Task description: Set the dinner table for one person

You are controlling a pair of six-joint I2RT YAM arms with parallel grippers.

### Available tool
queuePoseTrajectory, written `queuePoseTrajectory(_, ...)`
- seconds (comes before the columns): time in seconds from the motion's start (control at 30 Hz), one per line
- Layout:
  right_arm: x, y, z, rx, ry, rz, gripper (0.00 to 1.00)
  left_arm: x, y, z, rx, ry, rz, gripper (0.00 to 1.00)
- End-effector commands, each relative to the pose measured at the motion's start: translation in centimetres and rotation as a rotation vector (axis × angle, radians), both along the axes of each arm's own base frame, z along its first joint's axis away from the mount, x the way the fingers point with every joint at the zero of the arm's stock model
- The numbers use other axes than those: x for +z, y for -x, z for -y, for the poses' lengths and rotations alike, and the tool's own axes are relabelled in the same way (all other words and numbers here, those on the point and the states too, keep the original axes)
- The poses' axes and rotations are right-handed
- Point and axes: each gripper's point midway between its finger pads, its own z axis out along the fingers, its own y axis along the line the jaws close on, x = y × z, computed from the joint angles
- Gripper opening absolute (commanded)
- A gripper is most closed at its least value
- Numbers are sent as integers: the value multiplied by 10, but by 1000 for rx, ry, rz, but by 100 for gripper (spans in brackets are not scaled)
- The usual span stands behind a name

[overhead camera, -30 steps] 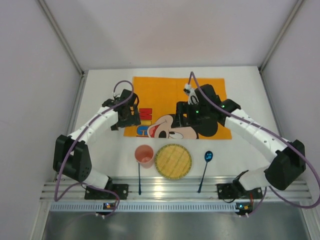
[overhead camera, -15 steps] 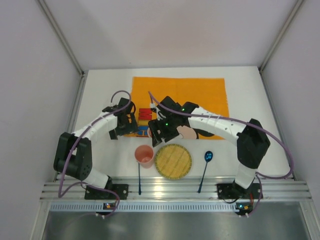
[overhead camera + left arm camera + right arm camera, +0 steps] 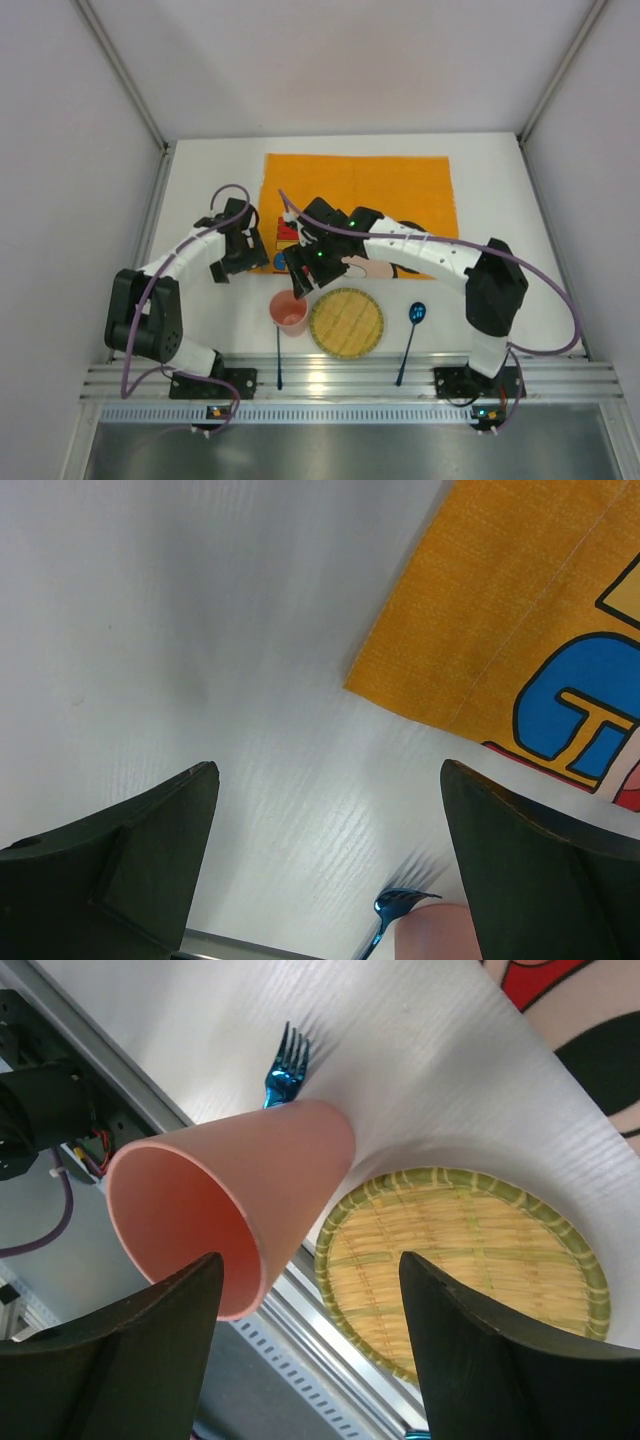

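A pink cup (image 3: 289, 311) stands on the white dinner table (image 3: 205, 185) near the front edge, with a round bamboo plate (image 3: 346, 322) to its right. A blue fork (image 3: 279, 355) lies in front of the cup and a blue spoon (image 3: 414, 320) right of the plate. My right gripper (image 3: 301, 284) hovers open just behind and above the cup (image 3: 240, 1195), fingers apart and holding nothing; the plate (image 3: 470, 1260) shows between them. My left gripper (image 3: 228, 262) is open over bare table (image 3: 200, 630) beside the placemat's corner, with the fork tines (image 3: 398, 902) below it.
An orange cartoon-mouse placemat (image 3: 360, 195) covers the back middle of the table, and its corner (image 3: 520, 610) shows in the left wrist view. A metal rail (image 3: 340, 380) runs along the near edge. Grey walls enclose the table on three sides.
My right arm has swung left and toward the near edge, from above the placemat to over the pink cup, its jaws narrowing slightly. My left gripper has drawn back a little to the left.
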Motion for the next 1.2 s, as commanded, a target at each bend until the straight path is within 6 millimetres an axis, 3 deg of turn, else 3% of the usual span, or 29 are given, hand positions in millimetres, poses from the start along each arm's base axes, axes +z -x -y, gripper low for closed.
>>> queuePoseTrajectory(0.0, 9, 12, -22, 62, -13, 35, 72, 10, -5, -1, -11, 16, 52, 98)
queuePoseTrajectory(0.2, -4, 16, -27, 71, 56, 56, 63, 12, -3, -6, -11, 5, 50, 97)
queuePoseTrajectory(0.23, -10, 16, -26, 66, 73, 54, 51, 13, -3, -7, -11, 4, 52, 97)
queuePoseTrajectory(0.4, -32, 14, -18, 42, 142, 40, 17, 15, -2, -11, -6, -2, 59, 97)
queuePoseTrajectory(0.43, -33, 12, -19, 42, 145, 43, 5, 15, -2, -10, -8, 2, 60, 97)
queuePoseTrajectory(0.5, -28, 6, -17, 39, 164, 78, 0, 13, -5, -9, -8, 7, 58, 97)
queuePoseTrajectory(0.57, -6, -7, -21, 26, 144, 134, 0, 13, -9, -6, -9, 17, 59, 97)
queuePoseTrajectory(0.6, 2, -14, -12, 11, 179, 167, 0, 13, -12, -5, -10, 18, 59, 97)
queuePoseTrajectory(0.67, 37, -42, -11, -47, 148, 223, 0, 12, -18, -4, -12, 19, 66, 96)
queuePoseTrajectory(0.7, 45, -53, 5, -85, 198, 242, 0, 10, -21, -3, -13, 18, 63, 96)
queuePoseTrajectory(0.73, 71, -71, 5, -126, 155, 278, 0, 9, -24, -3, -13, 18, 63, 96)
queuePoseTrajectory(0.8, 97, -108, 34, -232, 150, 303, 0, 7, -30, -2, -12, 15, 67, 96)
queuePoseTrajectory(0.83, 102, -133, 57, -307, 161, 311, 0, 2, -31, -2, -14, 14, 53, 95)
queuePoseTrajectory(0.9, 106, -158, 90, -391, 203, 332, 0, -3, -36, -1, -18, 5, 47, 95)
queuePoseTrajectory(0.93, 106, -179, 121, -470, 226, 323, 0, -11, -35, -2, -17, -3, 23, 95)
queuePoseTrajectory(1.0, 101, -197, 153, -541, 264, 311, 0, -15, -37, -4, -22, -18, 5, 94)
queuePoseTrajectory(1.03, 100, -213, 179, -606, 276, 302, 0, -18, -37, -4, -23, -22, -5, 94)
queuePoseTrajectory(1.13, 96, -234, 210, -674, 294, 303, 0, -25, -37, -7, -29, -43, -37, 94)
queuePoseTrajectory(1.17, 96, -244, 230, -721, 300, 302, 0, -27, -37, -8, -26, -55, -51, 94)
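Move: The cup stands about 5 cm back and 4 cm left of the right hand, its middle some 8 cm below. From the same hand the plate is about 6 cm back and 8 cm right, the fork's middle 12 cm back and 7 cm left, and the tablecloth's middle 20 cm ahead and 11 cm right, all about 13 cm down. From the left hand, the tablecloth's near-left corner is 3 cm straight ahead, 4 cm down; the cup is 10 cm back, 10 cm right. Back-left and then down, the right hand eases in some 4 cm, shuts its fingers on the cup's wall at the rim, then lifts about 13 cm and swings fast forward and right over the tablecloth, turning clockwise some 40 degrees and keeping the pinch. The open left hand rises slightly, then sinks forward a few centimetres to the tablecloth's near-left corner. ##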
